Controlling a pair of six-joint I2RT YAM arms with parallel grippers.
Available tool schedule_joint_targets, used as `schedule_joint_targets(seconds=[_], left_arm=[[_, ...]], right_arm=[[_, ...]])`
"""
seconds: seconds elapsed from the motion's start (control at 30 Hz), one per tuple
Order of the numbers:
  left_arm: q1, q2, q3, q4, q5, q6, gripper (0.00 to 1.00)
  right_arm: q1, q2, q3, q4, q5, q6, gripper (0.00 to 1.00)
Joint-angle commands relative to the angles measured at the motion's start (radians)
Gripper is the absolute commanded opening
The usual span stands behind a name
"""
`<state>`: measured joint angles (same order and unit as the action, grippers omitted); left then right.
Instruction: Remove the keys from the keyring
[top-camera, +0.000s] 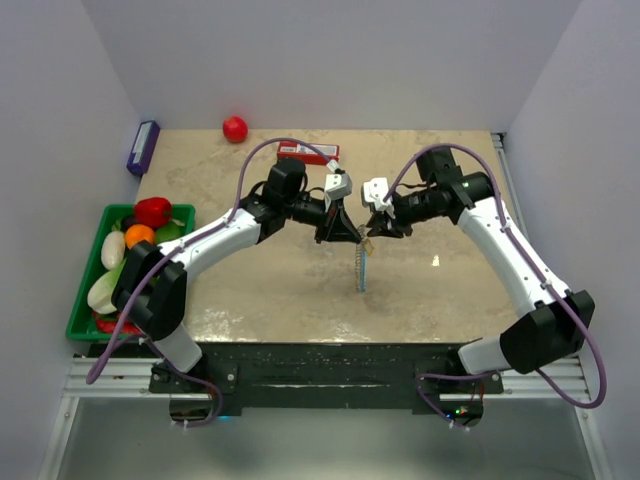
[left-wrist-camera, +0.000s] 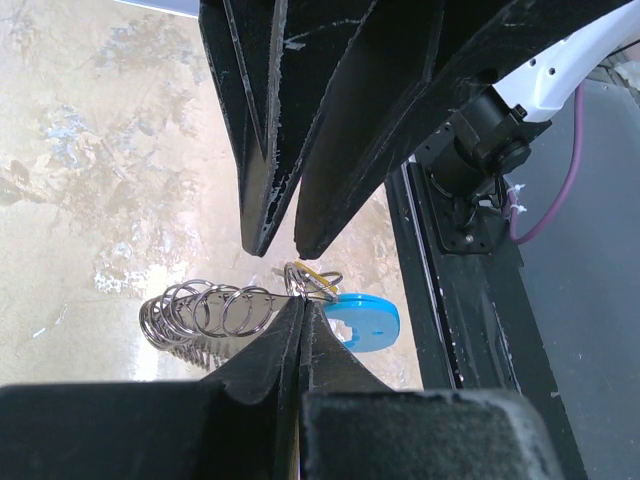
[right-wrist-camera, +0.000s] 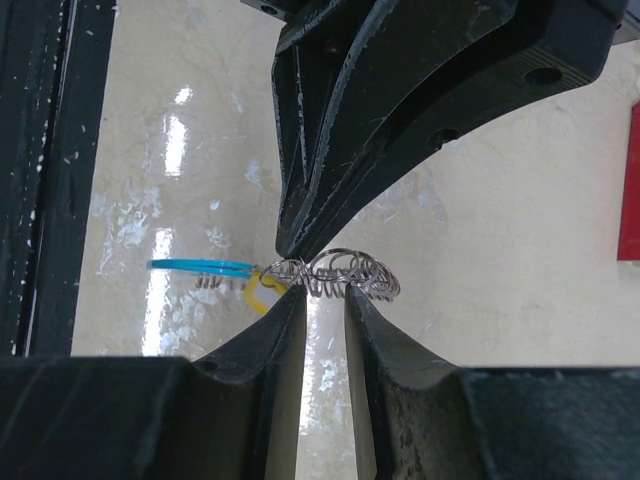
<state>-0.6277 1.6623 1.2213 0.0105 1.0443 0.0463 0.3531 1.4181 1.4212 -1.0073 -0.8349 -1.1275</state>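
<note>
The keyring (top-camera: 361, 268) hangs above mid-table between both grippers, its light-blue segment lowest. My left gripper (left-wrist-camera: 302, 306) is shut on it, pinching a silvery ring where the link chain (left-wrist-camera: 205, 312), the blue piece (left-wrist-camera: 366, 322) and the small brass-yellow key (left-wrist-camera: 312, 272) meet. My right gripper (right-wrist-camera: 325, 295) faces it from the opposite side. Its jaws stand narrowly apart, with the coiled links (right-wrist-camera: 345, 270) lying across their tips rather than clamped. The key (right-wrist-camera: 255, 294) sits just left of the right gripper's left fingertip (right-wrist-camera: 292, 300), beside the edge-on blue piece (right-wrist-camera: 205, 265).
A red ball (top-camera: 235, 128) and a red box (top-camera: 307, 152) lie at the back of the table. A purple box (top-camera: 143, 147) leans at the back left. A green tray (top-camera: 85, 300) of vegetables sits off the left edge.
</note>
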Motion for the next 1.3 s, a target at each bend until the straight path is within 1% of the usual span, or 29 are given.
schedule_joint_targets(seconds=[0.0,0.5,0.8,0.93,1.0,1.1,1.27], left_arm=[[0.003,-0.024,0.044,0.036,0.029,0.015,0.00],[0.003,-0.015,0.053,0.034,0.034,0.010,0.00],[0.003,-0.021,0.049,0.031,0.034,0.015,0.00],[0.003,-0.027,0.046,0.031,0.037,0.015,0.00],[0.002,-0.029,0.046,0.031,0.040,0.012,0.00],[0.002,-0.029,0.047,0.032,0.040,0.012,0.00],[0.003,-0.033,0.049,0.028,0.033,0.015,0.00]], right_arm=[[0.006,-0.004,0.024,-0.020,-0.047,-0.015,0.26],[0.026,0.019,0.001,-0.011,-0.044,-0.020,0.26],[0.024,0.027,-0.013,0.004,-0.033,-0.012,0.24],[0.026,0.027,-0.007,0.007,-0.035,-0.009,0.14],[0.024,0.036,-0.004,0.006,-0.032,-0.009,0.10],[0.026,0.053,0.005,-0.020,-0.041,-0.029,0.00],[0.024,0.062,0.012,-0.054,-0.053,-0.052,0.00]])
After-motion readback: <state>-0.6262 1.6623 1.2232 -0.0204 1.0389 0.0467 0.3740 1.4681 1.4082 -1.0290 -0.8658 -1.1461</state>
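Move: The small steel ring to be pinched lies about 1 cm back, 1 cm to the left and 1 cm below the right gripper's parted tips. The yellow tag is some 2 cm back and 3 cm below that gripper; the blue loop's middle is roughly 7 cm back, 1 cm left and 4 cm lower. From the left gripper, already clamped on the keyring, the small ring is about 1 cm to the right, level in depth and height. Keep the left gripper shut and practically still on the keyring. Ease the right gripper about 1 cm left and back towards the left fingertips, then lower it about 1 cm over the small ring. Shut its quarter-open fingers fully there, pinching the steel wire right beside the left tips, and let the closed hand sink nearly 1 cm more. ##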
